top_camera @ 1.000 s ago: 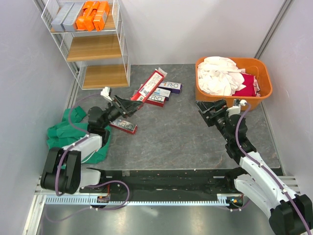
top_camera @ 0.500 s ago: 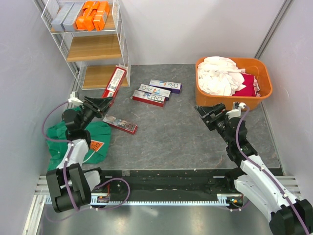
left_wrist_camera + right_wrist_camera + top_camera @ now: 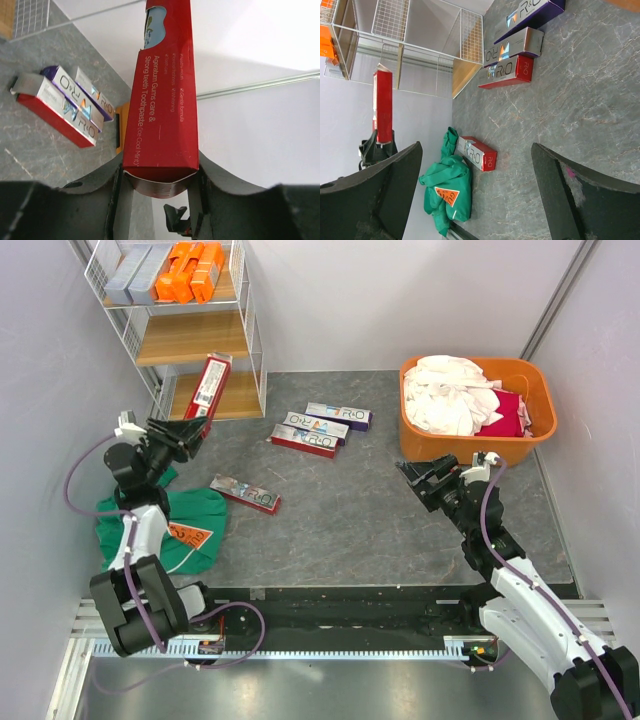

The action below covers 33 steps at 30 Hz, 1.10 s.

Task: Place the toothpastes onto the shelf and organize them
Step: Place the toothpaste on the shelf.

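Note:
My left gripper [image 3: 193, 430] is shut on the lower end of a red toothpaste carton [image 3: 208, 387], which stands nearly upright in front of the shelf [image 3: 250, 335], level with its bottom tier. In the left wrist view the carton [image 3: 162, 100] sits squeezed between both fingers of the left gripper [image 3: 160, 175]. Grey cartons [image 3: 135, 272] and orange cartons [image 3: 190, 270] lie on the top board. Three cartons [image 3: 322, 429] lie side by side on the floor, and another [image 3: 247, 494] lies alone. My right gripper [image 3: 420, 478] hangs open and empty over bare floor.
An orange tub [image 3: 530, 380] of laundry stands at the back right. A green cloth [image 3: 150, 525] is bunched at the left by my left arm. The right wrist view shows the lone carton [image 3: 477, 155] next to the green cloth [image 3: 447, 195].
My left arm has swung left and back toward the shelf with the red carton, raising it from a slant over the floor to nearly upright. The right arm has barely shifted.

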### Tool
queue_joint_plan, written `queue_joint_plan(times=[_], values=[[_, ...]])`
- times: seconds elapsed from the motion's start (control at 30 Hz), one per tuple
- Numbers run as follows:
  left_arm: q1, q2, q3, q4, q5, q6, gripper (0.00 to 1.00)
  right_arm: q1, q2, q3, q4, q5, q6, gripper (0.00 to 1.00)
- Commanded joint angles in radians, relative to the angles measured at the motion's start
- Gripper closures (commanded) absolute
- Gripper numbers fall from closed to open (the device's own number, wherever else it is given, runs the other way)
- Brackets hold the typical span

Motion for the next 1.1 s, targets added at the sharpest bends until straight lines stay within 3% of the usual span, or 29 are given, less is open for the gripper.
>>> queue_joint_plan(times=[0.0,0.7,1.07], values=[[0.008,0.064,0.137,-0.005,-0.027,0.008,0.71,-0.004,-0.012,-0.014,0.013,-0.006,-0.016,0.02],[0.007,0.495,0.696,-0.144,-0.165,-0.010,0.71,-0.004,0.002,-0.014,0.007,-0.010,-0.029,0.02],[-0.021,0.657,0.890,-0.255,-0.258,0.022,0.69,-0.004,0.001,-0.018,-0.008,-0.016,-0.037,0.02]])
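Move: The left hand, still gripping the red toothpaste, has the left part of the middle shelf about 26 cm ahead, 10 cm to its left and roughly level. The top shelf's orange toothpastes are about 27 cm ahead, 2 cm right and 22 cm up; the empty bottom shelf is 25 cm ahead, 4 cm left, 20 cm below. From the right hand, that middle-shelf spot is some 33 cm ahead, 55 cm left and 6 cm higher. Keeping its grip, the left hand carries the red toothpaste 18 cm forward and 10 cm left onto the middle shelf. ##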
